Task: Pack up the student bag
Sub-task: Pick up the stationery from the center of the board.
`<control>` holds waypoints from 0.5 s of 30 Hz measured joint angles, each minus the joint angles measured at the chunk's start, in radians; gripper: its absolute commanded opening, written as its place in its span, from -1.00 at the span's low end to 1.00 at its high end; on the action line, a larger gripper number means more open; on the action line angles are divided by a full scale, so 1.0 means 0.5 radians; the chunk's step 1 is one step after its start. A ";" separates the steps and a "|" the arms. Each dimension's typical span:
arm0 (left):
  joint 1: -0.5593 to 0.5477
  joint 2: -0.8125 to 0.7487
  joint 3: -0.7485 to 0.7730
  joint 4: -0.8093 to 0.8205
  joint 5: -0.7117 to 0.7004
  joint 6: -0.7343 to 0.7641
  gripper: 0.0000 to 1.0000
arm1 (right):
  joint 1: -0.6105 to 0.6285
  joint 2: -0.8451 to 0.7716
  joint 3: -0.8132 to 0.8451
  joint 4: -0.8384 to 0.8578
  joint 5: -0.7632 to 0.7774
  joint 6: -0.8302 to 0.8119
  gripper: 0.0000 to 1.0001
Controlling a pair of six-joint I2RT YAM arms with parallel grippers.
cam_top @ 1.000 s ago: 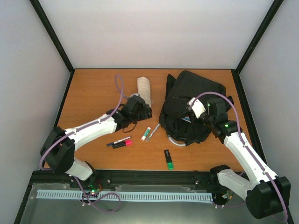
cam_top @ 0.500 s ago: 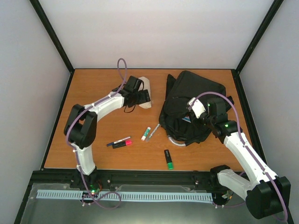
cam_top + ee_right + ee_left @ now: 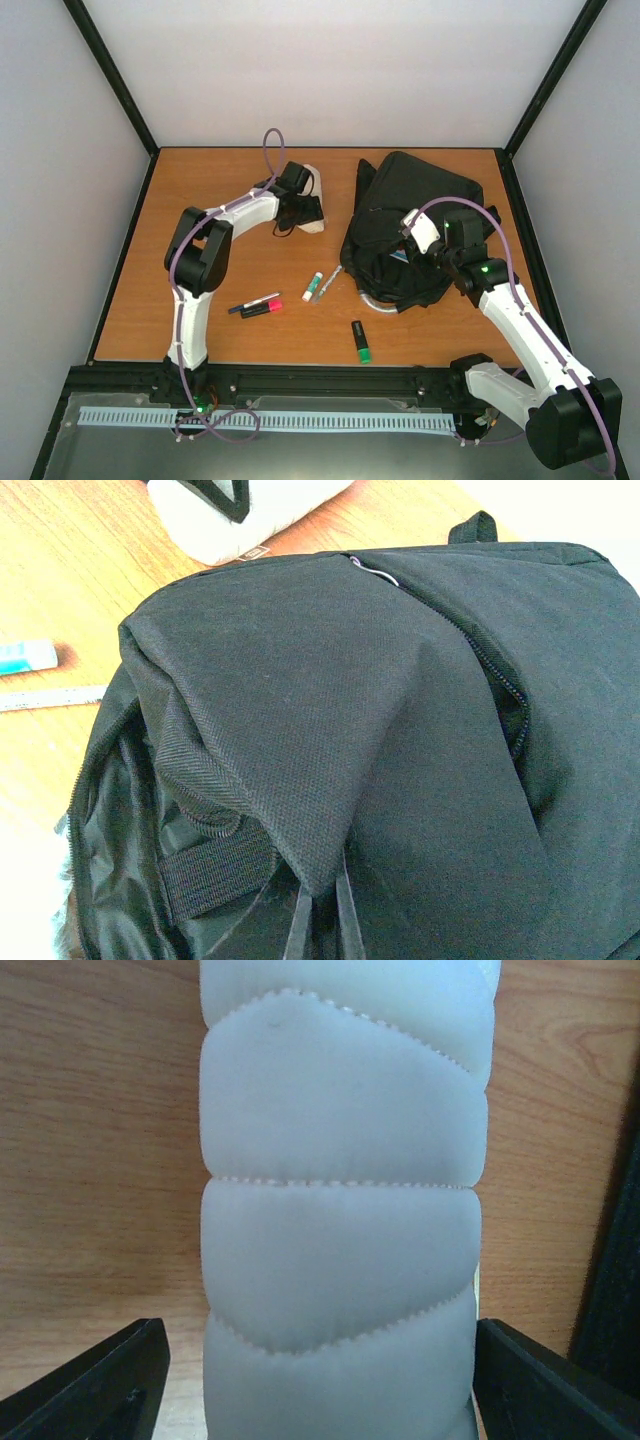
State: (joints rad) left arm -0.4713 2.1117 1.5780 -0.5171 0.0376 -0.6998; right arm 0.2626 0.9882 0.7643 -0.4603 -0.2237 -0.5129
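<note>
The student bag [image 3: 412, 195], a big black backpack, lies at the back right of the table. My right gripper [image 3: 403, 248] is shut on a fold of the bag's fabric [image 3: 330, 780] and holds it lifted at the mouth; the thin fingertips [image 3: 300, 925] pinch it from below. A cream padded pouch [image 3: 340, 1210] lies left of the bag. My left gripper [image 3: 335, 1370] is open and straddles the pouch, one black finger [image 3: 105, 1380] on each side. In the top view the left gripper [image 3: 303, 207] covers most of the pouch [image 3: 314, 180].
Loose on the wood in front of the bag lie a pink highlighter [image 3: 262, 309], a black pen [image 3: 252, 300], a white glue stick [image 3: 313, 286], a silver pen [image 3: 329, 281] and a green highlighter [image 3: 361, 342]. Black frame posts edge the table.
My left arm has swung down and away from me, bringing its gripper onto the pouch from the near side, and the jaws have opened a little wider. The right arm and the bag are still.
</note>
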 measured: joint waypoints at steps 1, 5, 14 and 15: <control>0.000 0.010 0.000 -0.001 0.004 -0.007 0.54 | 0.000 0.000 -0.001 -0.001 -0.001 0.000 -0.86; 0.000 0.021 -0.004 0.034 0.050 -0.014 0.19 | 0.000 0.000 -0.001 -0.001 0.000 0.000 -0.86; 0.000 -0.161 -0.220 0.152 0.143 0.008 -0.38 | 0.000 0.001 -0.001 0.000 0.002 0.000 -0.86; 0.000 -0.229 -0.270 0.154 0.163 0.013 -0.39 | 0.000 0.001 -0.001 0.000 0.002 0.000 -0.86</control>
State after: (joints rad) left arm -0.4713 1.9972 1.4429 -0.4400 0.1188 -0.6933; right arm 0.2626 0.9886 0.7639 -0.4603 -0.2226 -0.5129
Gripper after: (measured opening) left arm 0.335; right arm 0.070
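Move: The left hand already straddles the near half of the pencil case with open fingers, the case's middle about 4 cm ahead, at roughly pad height. The black bag's middle lies some 23 cm right of this hand and 5 cm nearer; the glue stick is about 22 cm back, straight behind, with the silver pen 3 cm right of it. From the right hand, the case is roughly 21 cm ahead, 22 cm left and 14 cm below. Left fingers close firmly enough to squeeze the pencil case, then draw it back and up, about 2 cm each. ##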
